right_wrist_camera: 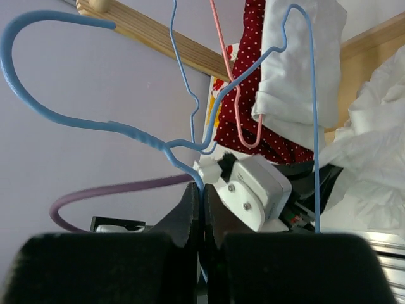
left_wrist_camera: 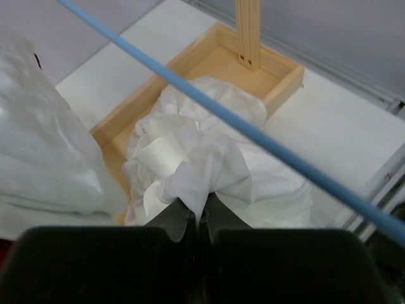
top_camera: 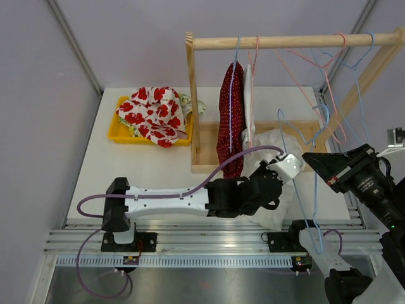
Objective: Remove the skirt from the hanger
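The skirt (left_wrist_camera: 215, 158) is crumpled white cloth heaped over the corner of the wooden rack's base (left_wrist_camera: 190, 69) and the table. My left gripper (left_wrist_camera: 201, 204) is shut on a pinched fold of it. From above, the left gripper (top_camera: 285, 174) sits in the white skirt (top_camera: 269, 142) in front of the rack. A blue wire hanger (right_wrist_camera: 136, 136) is clamped at its neck in my right gripper (right_wrist_camera: 202, 190), which is shut. The hanger's wire shows bare, and its bar (left_wrist_camera: 253, 130) crosses above the skirt. In the top view, the right gripper (top_camera: 314, 163) holds the hanger (top_camera: 314, 209) just right of the left gripper.
On the wooden rail (top_camera: 291, 42) hang a red dotted garment (top_camera: 231, 120), a white garment (top_camera: 251, 123) on a pink hanger, and several empty hangers (top_camera: 329, 63). A yellow tray (top_camera: 116, 130) with red floral cloth (top_camera: 155, 111) sits at the back left.
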Controlling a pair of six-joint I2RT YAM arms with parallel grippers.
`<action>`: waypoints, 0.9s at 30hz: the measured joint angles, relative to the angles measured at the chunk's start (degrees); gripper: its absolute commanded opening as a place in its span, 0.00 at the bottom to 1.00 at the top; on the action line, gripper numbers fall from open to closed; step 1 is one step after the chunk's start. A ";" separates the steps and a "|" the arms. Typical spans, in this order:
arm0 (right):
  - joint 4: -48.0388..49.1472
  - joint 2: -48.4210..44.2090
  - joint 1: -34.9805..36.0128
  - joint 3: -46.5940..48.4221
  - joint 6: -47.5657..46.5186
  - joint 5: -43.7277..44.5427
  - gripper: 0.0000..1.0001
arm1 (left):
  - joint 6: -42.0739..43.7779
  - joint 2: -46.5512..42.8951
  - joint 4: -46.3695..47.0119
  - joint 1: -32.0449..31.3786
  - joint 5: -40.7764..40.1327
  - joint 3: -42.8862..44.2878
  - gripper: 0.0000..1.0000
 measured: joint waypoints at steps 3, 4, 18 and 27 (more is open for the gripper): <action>0.26 0.85 0.00 0.37 -0.09 0.28 0.00 | -1.99 -2.27 -0.24 -1.70 0.09 -4.92 0.00; 0.59 1.66 0.00 0.87 -0.24 0.85 0.00 | -2.51 -2.89 -0.11 -3.17 -0.22 -6.36 0.00; 22.14 23.89 0.00 3.30 -2.93 11.10 0.00 | -27.89 -18.75 -19.37 -25.73 -5.40 -30.10 0.00; 30.34 26.93 0.00 -5.09 -2.95 13.49 0.00 | -50.93 -27.06 -50.51 -27.39 -15.02 -26.64 0.00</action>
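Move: My right hand holds the bare blue hanger; the free stretch of bar it goes to is roughly 27 cm ahead, 4 cm right and 6 cm higher. On the bar, the nearest pink hanger's hook sits some 8 cm right of that stretch. My left hand grips the white skirt; the yellow basket lies about 36 cm ahead, 44 cm left and 28 cm below. The red dotted skirt hangs around 20 cm ahead and 14 cm left of my left hand, about level with it. Keeping my left fingers shut on the white skirt, I pull it back and down towards the table's front edge, about 18 cm back, then swing left some 17 cm and slightly forward, tilting the wrist a little. Meanwhile my right hand carries the blue hanger about 25 cm forward to the bar, rising slightly, then dipping to bring the hook down over the bar, grip kept. ##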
